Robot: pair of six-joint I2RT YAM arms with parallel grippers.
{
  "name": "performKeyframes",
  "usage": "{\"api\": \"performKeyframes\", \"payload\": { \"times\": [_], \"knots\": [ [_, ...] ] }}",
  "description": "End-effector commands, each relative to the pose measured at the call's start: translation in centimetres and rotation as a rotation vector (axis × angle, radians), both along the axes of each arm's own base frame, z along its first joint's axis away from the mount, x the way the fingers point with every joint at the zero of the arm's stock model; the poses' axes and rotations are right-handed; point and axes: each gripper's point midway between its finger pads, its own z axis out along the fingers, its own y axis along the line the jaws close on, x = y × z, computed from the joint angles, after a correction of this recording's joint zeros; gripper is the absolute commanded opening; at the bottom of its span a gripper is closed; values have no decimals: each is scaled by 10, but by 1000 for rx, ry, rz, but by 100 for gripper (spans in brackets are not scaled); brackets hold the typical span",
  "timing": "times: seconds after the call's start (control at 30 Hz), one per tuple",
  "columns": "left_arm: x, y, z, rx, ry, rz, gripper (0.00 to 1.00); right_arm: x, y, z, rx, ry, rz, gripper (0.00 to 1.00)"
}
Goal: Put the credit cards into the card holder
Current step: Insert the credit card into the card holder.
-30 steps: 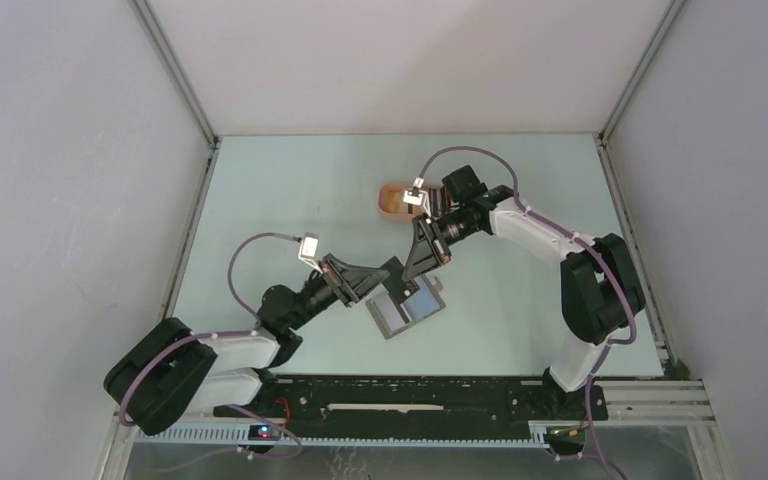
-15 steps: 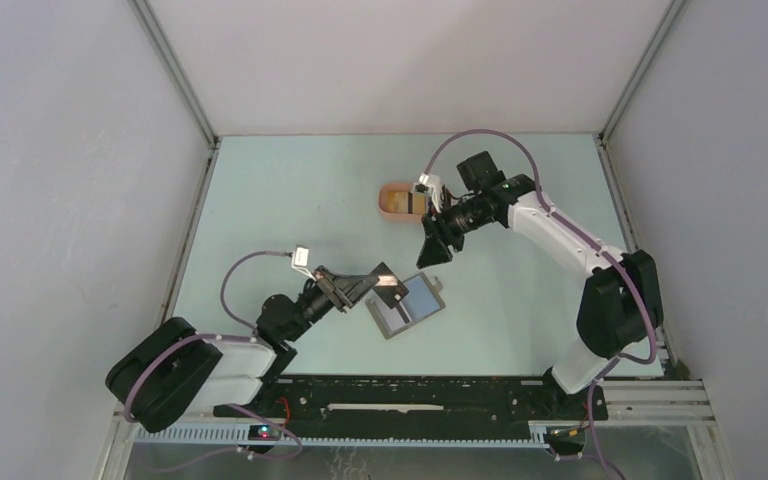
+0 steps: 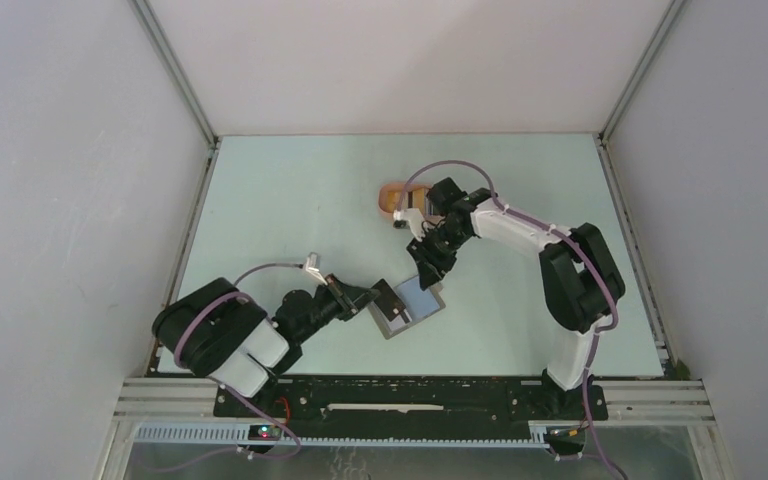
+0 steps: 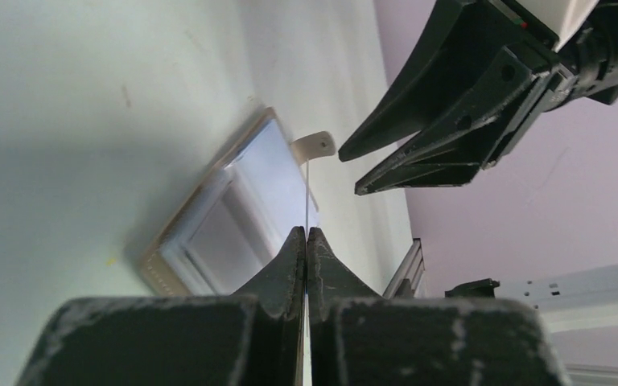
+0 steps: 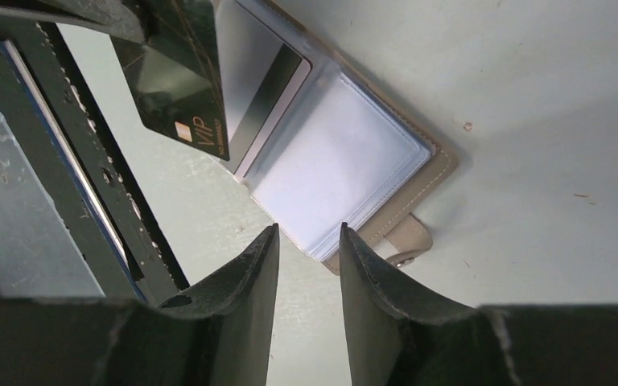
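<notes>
The card holder (image 3: 400, 320) lies open on the table, its clear sleeves (image 5: 346, 169) facing up and its snap tab (image 5: 406, 241) at the right edge. A dark-striped card (image 5: 267, 84) sits in its left pocket. My left gripper (image 3: 378, 296) is shut on a black credit card (image 5: 181, 80) marked VIP, held on edge over the holder's left side; in the left wrist view it shows as a thin line (image 4: 306, 197). My right gripper (image 5: 309, 233) is open just above the holder's (image 4: 233, 201) far edge, with nothing between its fingers.
A salmon-pink tray (image 3: 390, 197) with something orange in it stands behind the holder, partly hidden by the right arm's cable. The black rail of the arm bases (image 3: 410, 390) runs along the near edge. Grey walls close in both sides.
My right gripper opened, drew back toward the tray, then came down to the holder's far edge. The left arm dropped low toward the table, still gripping the black card.
</notes>
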Motion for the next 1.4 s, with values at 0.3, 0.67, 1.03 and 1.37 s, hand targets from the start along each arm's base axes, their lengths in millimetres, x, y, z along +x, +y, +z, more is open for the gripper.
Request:
{"api": "performKeyframes", "payload": {
  "times": [0.3,0.67,1.03,1.37],
  "knots": [
    [11,-16,-9,-33,57,4,0,-1,-8,-39,-162,65,15,39],
    [8,-17,-25,-17,113,14,0,-3,-10,-48,-200,82,17,38],
    [8,-20,-35,-18,157,27,0,-5,-9,-50,-214,88,25,38],
    [12,-23,-40,-26,173,36,0,-5,-9,-51,-217,89,29,37]
  ]
}}
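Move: The black VIP card is already in the left gripper. The left half of the open card holder, where the card is taken, lies about 3 cm back, 4 cm right and 7 cm below the left hand; the white right half is some 1 cm ahead and 10 cm right. From the right hand, that white half is about 2 cm back, 3 cm left and 6 cm below, the clasp tab roughly 1 cm ahead and 2 cm right, and the left half 6 cm back, 9 cm left. The black card is lowered about 5 cm towards the holder's left half, drifting slightly right, as the left hand keeps its pinch and tips its fingers some 10 degrees further down. The right hand sinks just over 5 cm and a little to the right, its part-open fingers turning steeper, then stays put with the fingertips on the holder's outer right edge beside the clasp tab, pressing the clear sleeve. ##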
